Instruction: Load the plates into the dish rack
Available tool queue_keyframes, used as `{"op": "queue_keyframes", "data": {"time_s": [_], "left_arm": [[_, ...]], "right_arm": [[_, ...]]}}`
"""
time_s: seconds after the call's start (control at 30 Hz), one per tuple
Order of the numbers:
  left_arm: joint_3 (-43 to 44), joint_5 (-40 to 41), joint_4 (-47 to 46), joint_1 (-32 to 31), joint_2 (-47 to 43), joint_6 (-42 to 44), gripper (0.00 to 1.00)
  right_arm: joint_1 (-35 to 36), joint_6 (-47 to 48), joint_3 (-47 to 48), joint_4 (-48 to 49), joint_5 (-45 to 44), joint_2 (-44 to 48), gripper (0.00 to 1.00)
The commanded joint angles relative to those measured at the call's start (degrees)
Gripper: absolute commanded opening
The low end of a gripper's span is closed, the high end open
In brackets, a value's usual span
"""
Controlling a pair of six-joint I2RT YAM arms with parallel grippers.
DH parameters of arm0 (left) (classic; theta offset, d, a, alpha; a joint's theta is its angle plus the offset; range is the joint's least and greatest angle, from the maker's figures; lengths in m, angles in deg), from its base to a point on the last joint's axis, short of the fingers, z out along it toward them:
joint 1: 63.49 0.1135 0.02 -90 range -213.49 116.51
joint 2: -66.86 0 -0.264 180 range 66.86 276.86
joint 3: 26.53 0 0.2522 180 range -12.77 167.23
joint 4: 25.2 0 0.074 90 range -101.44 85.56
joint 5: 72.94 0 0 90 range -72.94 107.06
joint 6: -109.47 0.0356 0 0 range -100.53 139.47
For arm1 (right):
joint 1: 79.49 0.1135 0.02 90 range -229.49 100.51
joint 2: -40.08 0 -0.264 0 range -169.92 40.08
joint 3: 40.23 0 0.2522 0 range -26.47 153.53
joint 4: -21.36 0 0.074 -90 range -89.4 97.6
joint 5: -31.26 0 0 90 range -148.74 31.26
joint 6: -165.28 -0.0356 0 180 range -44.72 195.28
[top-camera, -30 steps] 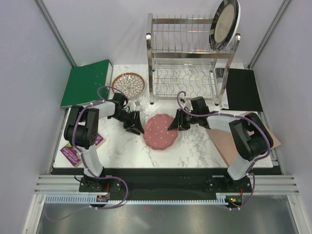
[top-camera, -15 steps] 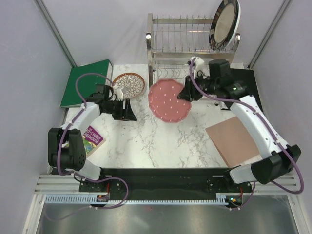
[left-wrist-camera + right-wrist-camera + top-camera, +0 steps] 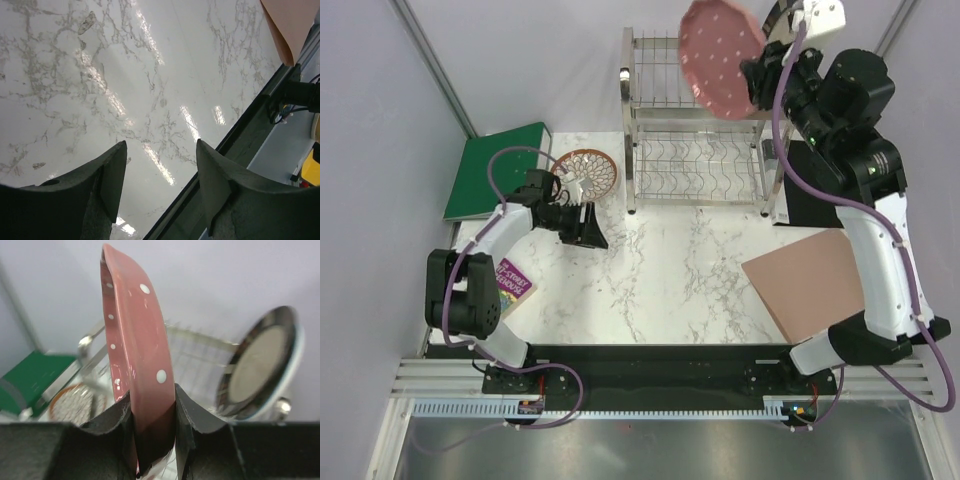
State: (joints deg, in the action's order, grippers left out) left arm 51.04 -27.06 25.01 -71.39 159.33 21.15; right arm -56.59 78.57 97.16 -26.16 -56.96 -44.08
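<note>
My right gripper (image 3: 757, 78) is shut on the edge of the pink plate with white dots (image 3: 720, 55), holding it on edge, high over the top tier of the dish rack (image 3: 705, 130). In the right wrist view the pink plate (image 3: 132, 330) stands upright between the fingers of that gripper (image 3: 152, 425). A dark-rimmed plate with a beige centre (image 3: 260, 370) stands in the rack's top tier at the right. The brown-and-white petal plate (image 3: 585, 172) lies flat on the table left of the rack. Just below it, my left gripper (image 3: 592, 228) hangs open and empty over bare marble (image 3: 160, 165).
A green folder (image 3: 495, 170) lies at the back left and a purple booklet (image 3: 510, 280) by the left arm. A black mat (image 3: 820, 185) sits right of the rack. In front of that mat lies a peach board (image 3: 810, 280). The table's front edge (image 3: 240, 135) runs well in front of the left fingers.
The right arm lifted the pink plate from the table's middle to above the rack's top tier. The left gripper let go of the plate, opened and drew back left.
</note>
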Motion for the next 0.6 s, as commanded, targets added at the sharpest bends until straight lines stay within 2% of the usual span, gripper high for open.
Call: {"op": "queue_keyframes", "data": {"time_s": [0.0,0.07,0.17,0.37,0.57], "left_arm": [[1.3,-1.7,-0.9,-2.2,-3.9,4.3,0.64],[0.0,-2.0,-1.5,-2.6,-4.6,4.2,0.64],[-2.0,-2.5,-2.0,-3.0,-5.1,3.7,0.63],[-4.4,-3.2,-2.9,-3.4,-6.2,4.0,0.63],[-5.3,-3.8,-4.3,-3.5,-5.4,3.4,0.62]], "right_arm": [[1.7,-2.4,8.0,17.8,-31.7,-7.2,0.00],[2.8,0.5,8.7,22.7,-38.7,-8.6,0.00],[4.2,7.9,5.3,31.9,-42.2,-9.3,0.00],[5.0,15.4,8.4,35.2,-47.8,-14.4,0.00],[5.0,17.4,7.3,36.0,-47.3,-16.2,0.00]]}}
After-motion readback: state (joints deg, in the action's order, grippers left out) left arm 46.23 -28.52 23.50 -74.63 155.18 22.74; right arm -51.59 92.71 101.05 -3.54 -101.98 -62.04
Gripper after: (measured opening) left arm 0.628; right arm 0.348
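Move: The right hand already grips the pink plate's near edge. The free upper-tier slot in the dish rack lies about 16 cm ahead, 5 cm right and 10 cm below that hand. The black-rimmed plate stands some 15 cm ahead, 8 cm right and 10 cm below; the white plate is just beyond it, 10 cm right, at the same distance ahead and height. From the left hand the slot lies roughly 22 cm ahead, 36 cm right and 35 cm up. Right hand carries the pink plate 11 cm forward and rightward towards the free slot, turning about 40 degrees clockwise. ##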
